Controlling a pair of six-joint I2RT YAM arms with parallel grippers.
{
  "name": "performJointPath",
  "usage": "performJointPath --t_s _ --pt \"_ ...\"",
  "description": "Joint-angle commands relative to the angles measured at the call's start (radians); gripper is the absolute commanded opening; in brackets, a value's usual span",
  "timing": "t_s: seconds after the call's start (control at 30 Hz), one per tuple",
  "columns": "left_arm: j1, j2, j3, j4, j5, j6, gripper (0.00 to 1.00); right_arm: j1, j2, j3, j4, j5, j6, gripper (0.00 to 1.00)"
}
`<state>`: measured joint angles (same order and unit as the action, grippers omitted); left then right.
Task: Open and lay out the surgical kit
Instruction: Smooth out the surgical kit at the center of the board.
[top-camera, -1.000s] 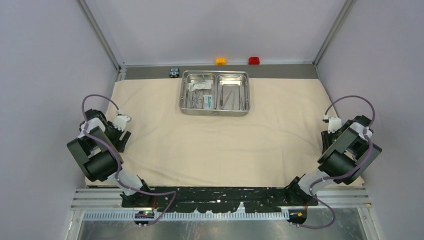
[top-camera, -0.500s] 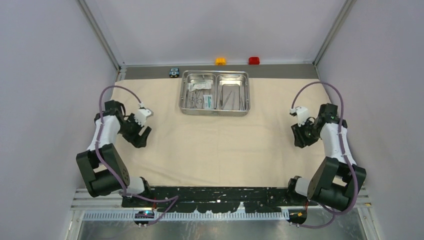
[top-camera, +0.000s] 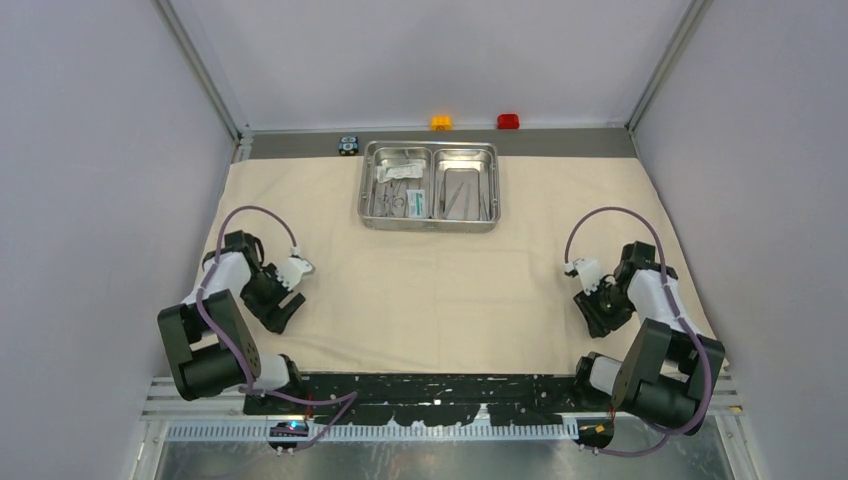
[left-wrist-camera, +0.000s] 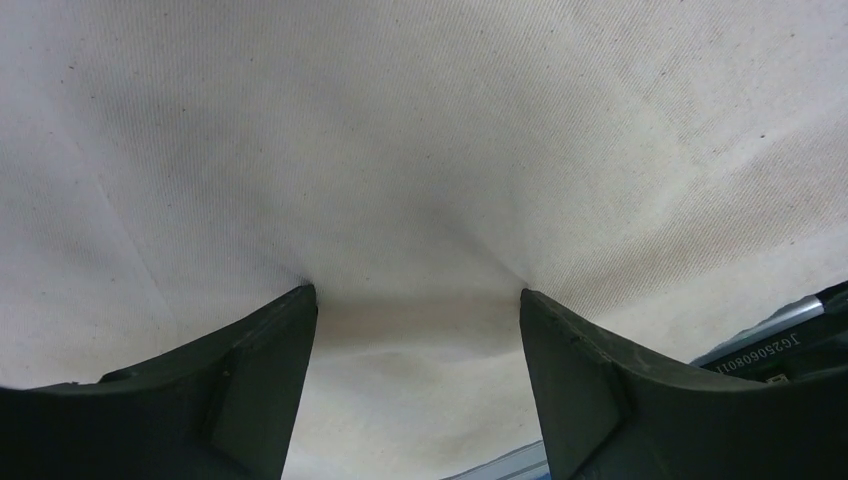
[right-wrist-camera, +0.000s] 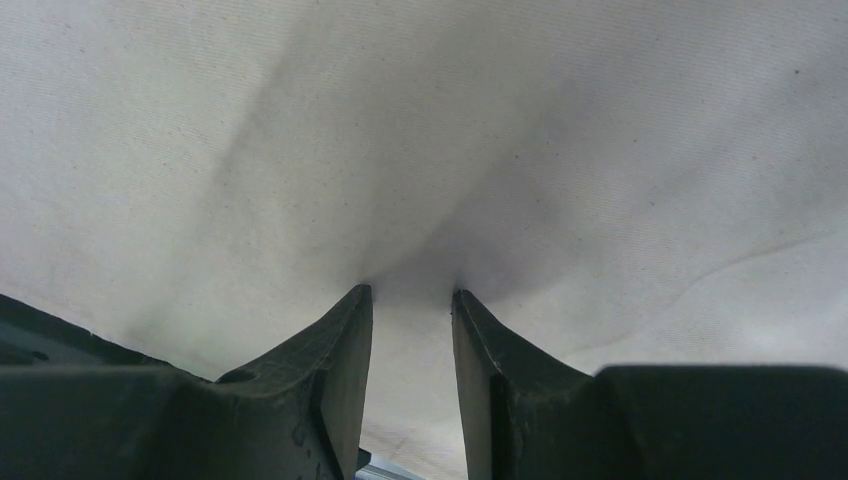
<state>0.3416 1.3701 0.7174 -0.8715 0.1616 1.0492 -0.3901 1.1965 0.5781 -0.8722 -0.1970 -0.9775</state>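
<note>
The beige cloth wrap (top-camera: 450, 290) lies spread flat over the table. At its far middle stands the steel two-compartment tray (top-camera: 365, 190). The tray holds ring-handled tools (top-camera: 393, 200), a white-and-green packet (top-camera: 416, 203) and thin straight tools (top-camera: 462, 195). My left gripper (top-camera: 283, 310) points down at the cloth near its front left. It is open wide (left-wrist-camera: 413, 295), with both fingertips (left-wrist-camera: 300, 300) resting on the fabric. My right gripper (top-camera: 598, 318) is at the front right and stands narrowly open (right-wrist-camera: 411, 292). Its fingertips (right-wrist-camera: 362, 298) dimple the cloth (right-wrist-camera: 420, 150), with nothing pinched between them.
A small black-and-blue block (top-camera: 347, 145), an orange button (top-camera: 441, 122) and a red button (top-camera: 508, 121) sit along the back ledge. Grey walls close in both sides. A black base plate (top-camera: 440, 385) and a metal rail border the cloth's near edge.
Both arms have swung in from the cloth's side edges toward its front. The tray and cloth have not moved.
</note>
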Motion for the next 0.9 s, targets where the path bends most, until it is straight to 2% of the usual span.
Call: performJointPath --t_s 0.0,0.23,0.43,0.7,0.87 --pt "0.003 -0.005 -0.032 0.032 -0.092 0.061 0.77 -0.001 -0.023 -0.038 -0.001 0.078 -0.077 0.4" --pt "0.004 0.011 -0.012 -0.009 -0.153 0.112 0.78 -0.002 -0.013 -0.008 -0.07 0.102 -0.109 0.39" --pt "0.003 0.077 -0.019 -0.002 -0.274 0.161 0.78 -0.001 0.036 0.038 -0.11 0.159 -0.143 0.39" --pt "0.003 0.147 -0.104 0.097 -0.372 0.201 0.78 0.014 0.09 0.061 -0.14 0.194 -0.177 0.39" --pt "0.003 0.095 -0.155 0.098 -0.376 0.226 0.78 0.032 0.068 0.035 -0.158 0.268 -0.211 0.39"
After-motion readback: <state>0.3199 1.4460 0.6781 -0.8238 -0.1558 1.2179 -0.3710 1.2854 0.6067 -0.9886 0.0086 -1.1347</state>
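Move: Both my open grippers already touch the cloth. Its near left corner lies about 30 cm to the left of my left hand and 13 cm back; its near right corner is some 34 cm to the right of my right hand and 12 cm back. The steel tray stands about 38 cm ahead of my left hand and 40 cm to its right. Everything is within a couple of centimetres of my fingertips' height. Keeping my fingertips on the cloth, I drag both hands outward and back towards its near corners: my left about 5 cm, mostly left, sinking a little, my right some 4 cm, more back than right. Both wrists tilt so the fingertips swing outward and towards me, the left roughly 20 degrees, and turn slightly, left clockwise, right counter-clockwise. The finger gaps stay as they are. ##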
